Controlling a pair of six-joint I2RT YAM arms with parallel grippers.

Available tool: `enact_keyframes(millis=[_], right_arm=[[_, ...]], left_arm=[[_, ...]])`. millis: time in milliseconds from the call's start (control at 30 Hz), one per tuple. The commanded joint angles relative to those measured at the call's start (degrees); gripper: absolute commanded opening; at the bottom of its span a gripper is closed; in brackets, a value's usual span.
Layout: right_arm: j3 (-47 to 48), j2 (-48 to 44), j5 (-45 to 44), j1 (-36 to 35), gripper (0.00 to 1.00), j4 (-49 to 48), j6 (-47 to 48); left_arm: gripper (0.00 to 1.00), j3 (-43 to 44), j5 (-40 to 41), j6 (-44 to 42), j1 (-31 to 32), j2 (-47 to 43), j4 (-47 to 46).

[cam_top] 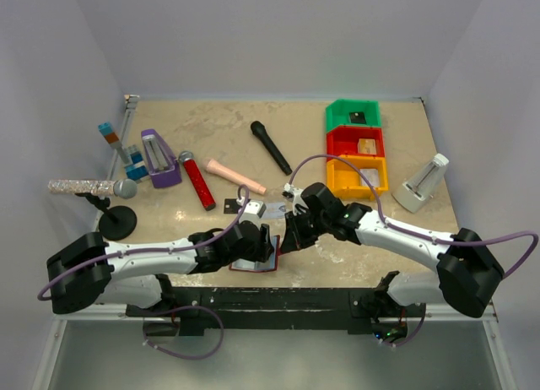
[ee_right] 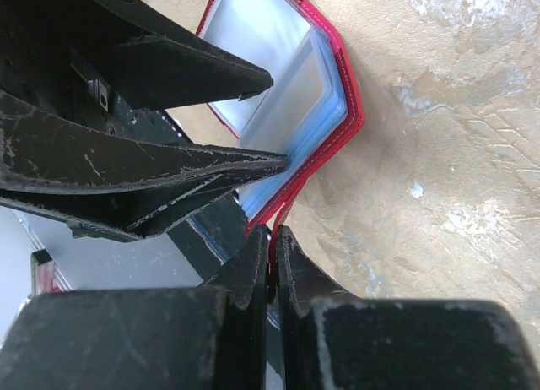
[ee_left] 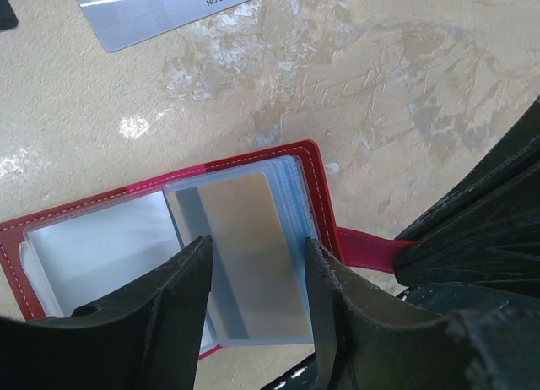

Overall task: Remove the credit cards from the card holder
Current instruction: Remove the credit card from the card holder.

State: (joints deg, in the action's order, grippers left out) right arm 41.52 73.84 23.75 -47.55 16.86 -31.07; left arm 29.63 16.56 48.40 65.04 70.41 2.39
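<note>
The dark red card holder [ee_left: 291, 158] lies open near the table's front edge, its pale sleeves up. A tan-gold credit card [ee_left: 249, 255] sits in the top sleeve. My left gripper [ee_left: 256, 246] is open over that sleeve, one finger on each side of the card, and its right finger [ee_left: 325, 297] touches the sleeves' edge. My right gripper [ee_right: 272, 238] is shut on the holder's red tab [ee_left: 371, 246]. On the table beyond the holder lie a silver-grey card [ee_left: 160, 6] and a black card [cam_top: 231, 207]. In the top view both grippers [cam_top: 260, 245] [cam_top: 285, 241] meet over the holder [cam_top: 253, 265].
Green [cam_top: 353, 114], red [cam_top: 356, 141] and orange [cam_top: 359, 177] bins stand at the back right, with a white stand [cam_top: 422, 183] beside them. A black microphone [cam_top: 270, 147], a red microphone [cam_top: 197, 181], a pink cylinder [cam_top: 234, 176] and a purple object [cam_top: 158, 158] lie farther back.
</note>
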Motion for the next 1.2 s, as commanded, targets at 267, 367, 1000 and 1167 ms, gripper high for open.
enact_keyframes(millis=[267, 367, 1000, 1167], right_arm=[[1.9, -0.54, 1.13, 0.26, 0.0, -0.08, 0.4], [1.81, -0.63, 1.04, 0.09, 0.0, 0.01, 0.4], [1.29, -0.37, 0.95, 0.09, 0.0, -0.25, 0.57], [1.29, -0.19, 0.95, 0.18, 0.0, -0.17, 0.57]], left_arm=[[0.52, 2.28, 4.36, 0.99, 0.44, -0.53, 4.54], [0.52, 1.58, 5.06, 1.43, 0.44, -1.94, 4.81], [0.55, 1.66, 15.96, 1.35, 0.36, -11.52, 16.77], [0.55, 2.28, 15.7, 0.38, 0.36, -9.86, 16.33]])
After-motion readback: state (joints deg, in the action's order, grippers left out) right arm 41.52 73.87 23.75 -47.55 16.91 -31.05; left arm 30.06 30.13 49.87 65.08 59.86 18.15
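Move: The clear sleeve page with the beige panel, on the right half of the open card holder, lies right under the left fingertips, its middle about 1 cm to their left and 1 cm below. The holder's left half is some 9 cm to the left at that height; the silver card lies about 14 cm ahead and 1 cm right, the black card 15 cm ahead and 13 cm left. From the right hand, which already grips the red strap, the sleeve page is about 8 cm left and 1 cm lower. With the fingers kept about half open and one tip at the free right-hand edge of the sleeve page, the left hand eases left while dipping slightly, then rises some 2 cm and sweeps on leftwards across the holder's fold, about 6 cm to the left in all and a little forward, turning roughly 10 degrees counter-clockwise, to turn the page. The right hand stays still throughout and keeps the red strap pinched, holding the holder from the right. ##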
